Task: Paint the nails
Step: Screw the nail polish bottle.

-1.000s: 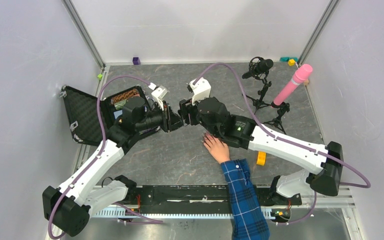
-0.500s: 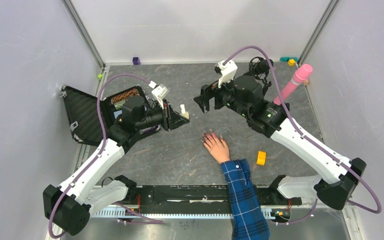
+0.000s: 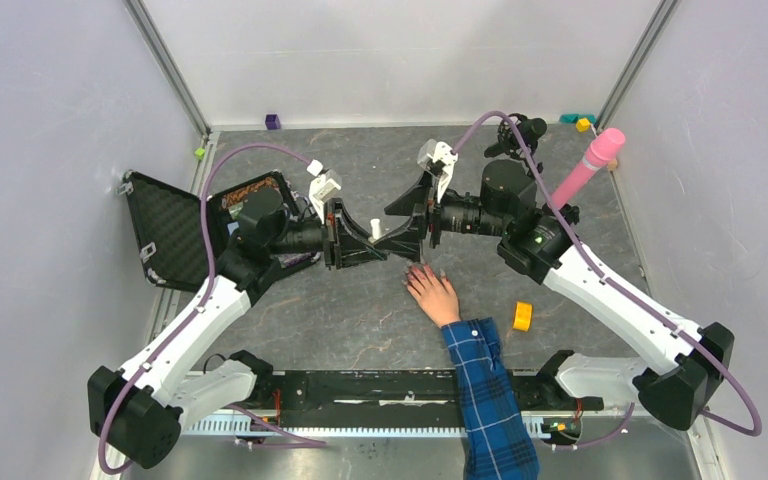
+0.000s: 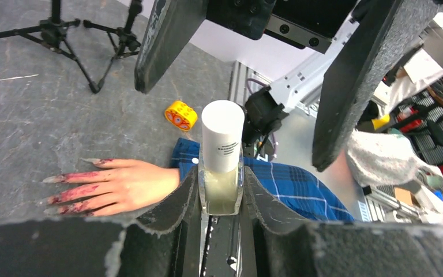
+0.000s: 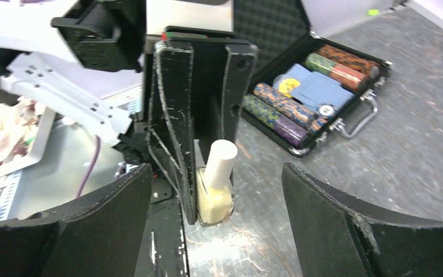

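A small bottle [image 4: 222, 173] of pale liquid with a white cap stands upright between the fingers of my left gripper [image 4: 220, 186], which is shut on it. From above, the bottle [image 3: 374, 232] is just left of the hand [image 3: 436, 296]. My right gripper [image 3: 398, 223] faces it, open wide, one finger [image 4: 164, 40] on each side of the cap and not touching. In the right wrist view the bottle [image 5: 214, 193] lies between the spread jaws. The hand [image 4: 130, 184] lies flat, its fingers [image 4: 51, 179] smeared dark pink, above a blue plaid sleeve [image 3: 486, 400].
An open black case [image 3: 165, 235] holding rolls of chips [image 5: 300, 109] sits behind the left arm. A yellow roll [image 3: 522, 316] lies right of the hand. A microphone tripod [image 3: 520, 150] and a pink cylinder on a stand [image 3: 586, 168] are at the back right.
The right gripper drew away from the left gripper toward the back right, opened wide, then came back to straddle the bottle's cap. The left gripper kept hold of the bottle.
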You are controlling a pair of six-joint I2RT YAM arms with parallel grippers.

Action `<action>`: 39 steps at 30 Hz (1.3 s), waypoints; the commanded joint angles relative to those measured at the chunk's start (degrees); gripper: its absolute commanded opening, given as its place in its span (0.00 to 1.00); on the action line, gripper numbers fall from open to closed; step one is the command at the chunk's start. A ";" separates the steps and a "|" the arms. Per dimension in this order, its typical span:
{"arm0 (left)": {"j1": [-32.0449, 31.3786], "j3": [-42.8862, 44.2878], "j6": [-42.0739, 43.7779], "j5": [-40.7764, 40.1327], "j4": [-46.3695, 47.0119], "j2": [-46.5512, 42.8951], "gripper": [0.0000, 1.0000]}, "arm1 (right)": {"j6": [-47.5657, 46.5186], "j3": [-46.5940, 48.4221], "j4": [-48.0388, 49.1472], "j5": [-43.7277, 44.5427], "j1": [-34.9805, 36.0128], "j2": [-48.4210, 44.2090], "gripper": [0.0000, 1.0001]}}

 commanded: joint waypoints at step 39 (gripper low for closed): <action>-3.05 0.55 -3.06 5.42 7.80 -2.58 0.02 | 15.83 -3.65 19.62 -23.18 -0.27 2.82 0.00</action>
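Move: The nail polish bottle stands upright in my left fingers, its white cap about 3 cm above my left hand point. From my right hand, open around it, that cap is about 2 cm to the left, level fore-and-aft and 1 cm up, with the bottle's body 2 cm left and 2 cm below. The hand on the table lies 12 cm ahead, 10 cm right and 25 cm below, the yellow block some 6 cm ahead, 34 cm right. I close my right fingers from wide open onto the white cap and pinch it between the pads, while that hand draws back about 5 cm with the bottle, rises a little and eases left over the cap, turning some 20 degrees counter-clockwise with its fingertips tipping up. My left hand keeps its hold on the body and carries the bottle back 4 to 5 cm and slightly up, turning a little clockwise. ##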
